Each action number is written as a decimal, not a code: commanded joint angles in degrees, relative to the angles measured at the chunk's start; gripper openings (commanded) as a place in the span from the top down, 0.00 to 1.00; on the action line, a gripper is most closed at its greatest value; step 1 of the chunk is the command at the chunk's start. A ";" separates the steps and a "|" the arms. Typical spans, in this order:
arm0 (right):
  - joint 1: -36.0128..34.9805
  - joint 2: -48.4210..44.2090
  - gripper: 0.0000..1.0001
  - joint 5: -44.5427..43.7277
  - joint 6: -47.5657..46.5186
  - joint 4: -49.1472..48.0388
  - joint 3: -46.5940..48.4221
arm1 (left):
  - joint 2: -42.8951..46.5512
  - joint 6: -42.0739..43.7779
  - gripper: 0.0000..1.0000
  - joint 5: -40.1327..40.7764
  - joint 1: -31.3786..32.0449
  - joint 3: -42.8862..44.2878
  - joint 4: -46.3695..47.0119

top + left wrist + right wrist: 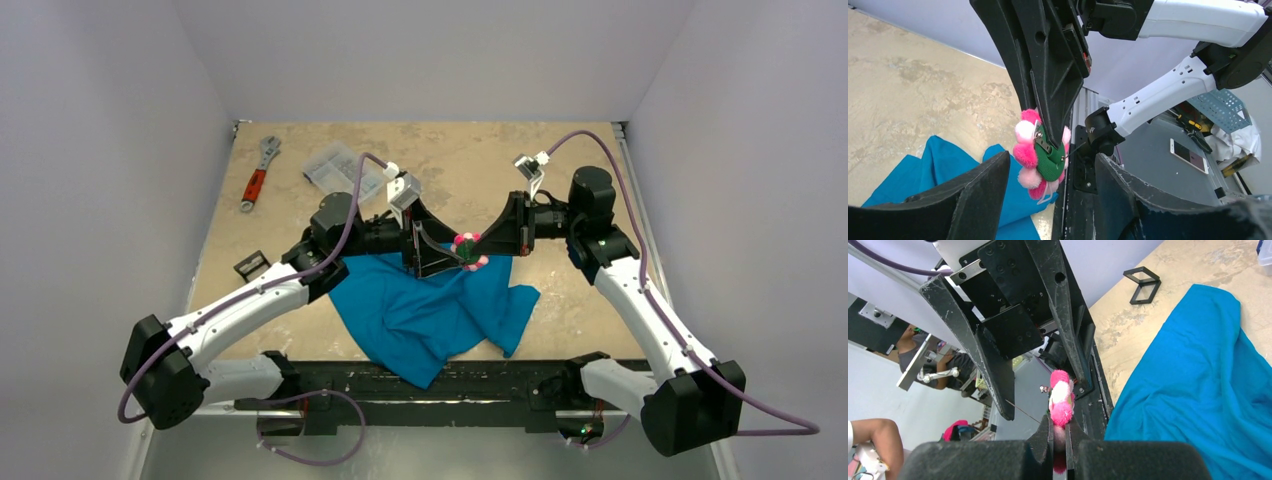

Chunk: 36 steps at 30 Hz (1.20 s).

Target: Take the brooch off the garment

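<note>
The brooch [1061,402], a puff of pink and red petals with a green back [1048,157], hangs in the air clear of the garment. My right gripper [1060,437] is shut on its lower petals. In the left wrist view the right gripper's black fingers [1053,95] come down onto the brooch, and a thin pin needle sticks out sideways from its back. My left gripper [1050,195] is open, its two fingers apart on either side of the brooch and touching nothing. The teal garment [430,315] lies crumpled on the table under both grippers [1208,390].
A red-handled wrench [258,175] and a clear plastic box [340,168] lie at the back left of the table. A small black stand [250,265] sits by the left edge of the table [1143,282]. The garment reaches the table's front rail [440,380].
</note>
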<state>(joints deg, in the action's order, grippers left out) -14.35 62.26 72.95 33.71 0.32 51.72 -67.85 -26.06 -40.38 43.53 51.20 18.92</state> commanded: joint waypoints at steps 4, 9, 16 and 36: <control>0.04 -0.82 1.00 -0.69 0.03 -1.80 0.22 | -1.22 -4.95 0.45 1.27 0.29 1.00 5.43; 0.02 -0.69 1.00 -0.35 -0.10 -1.93 0.24 | -1.40 -4.26 0.43 0.74 0.71 0.89 5.69; 0.07 -0.65 1.00 0.03 -0.38 -1.82 0.55 | -2.21 -5.23 0.49 1.95 0.77 1.04 6.02; 0.02 -0.83 1.00 0.70 -4.51 1.27 1.53 | -3.99 -8.77 0.68 3.37 -0.63 1.28 6.32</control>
<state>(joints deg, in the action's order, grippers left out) -14.31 62.26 72.93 30.98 1.23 51.72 -71.40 -33.41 -37.65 43.88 51.20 22.35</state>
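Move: Some 2 cm to the left hand's right, level with it, is the brooch, its open pin sticking out backwards. The right fingers pinch it at its right edge, its middle about 1 cm left of that hand's point. The garment lies flat well below, its middle about 3 cm back and 2 cm left of the left hand. The parts box is roughly 24 cm ahead and 22 cm left of the left hand. Closing from about two thirds open to one third is the left hand's main work, its fingers coming in on the front and rear of the brooch. Meanwhile it creeps about 1 cm forward and 1 cm right, tipping slightly, and the rear finger moves in on the open pin. The right hand stays in place and keeps its pinch. ##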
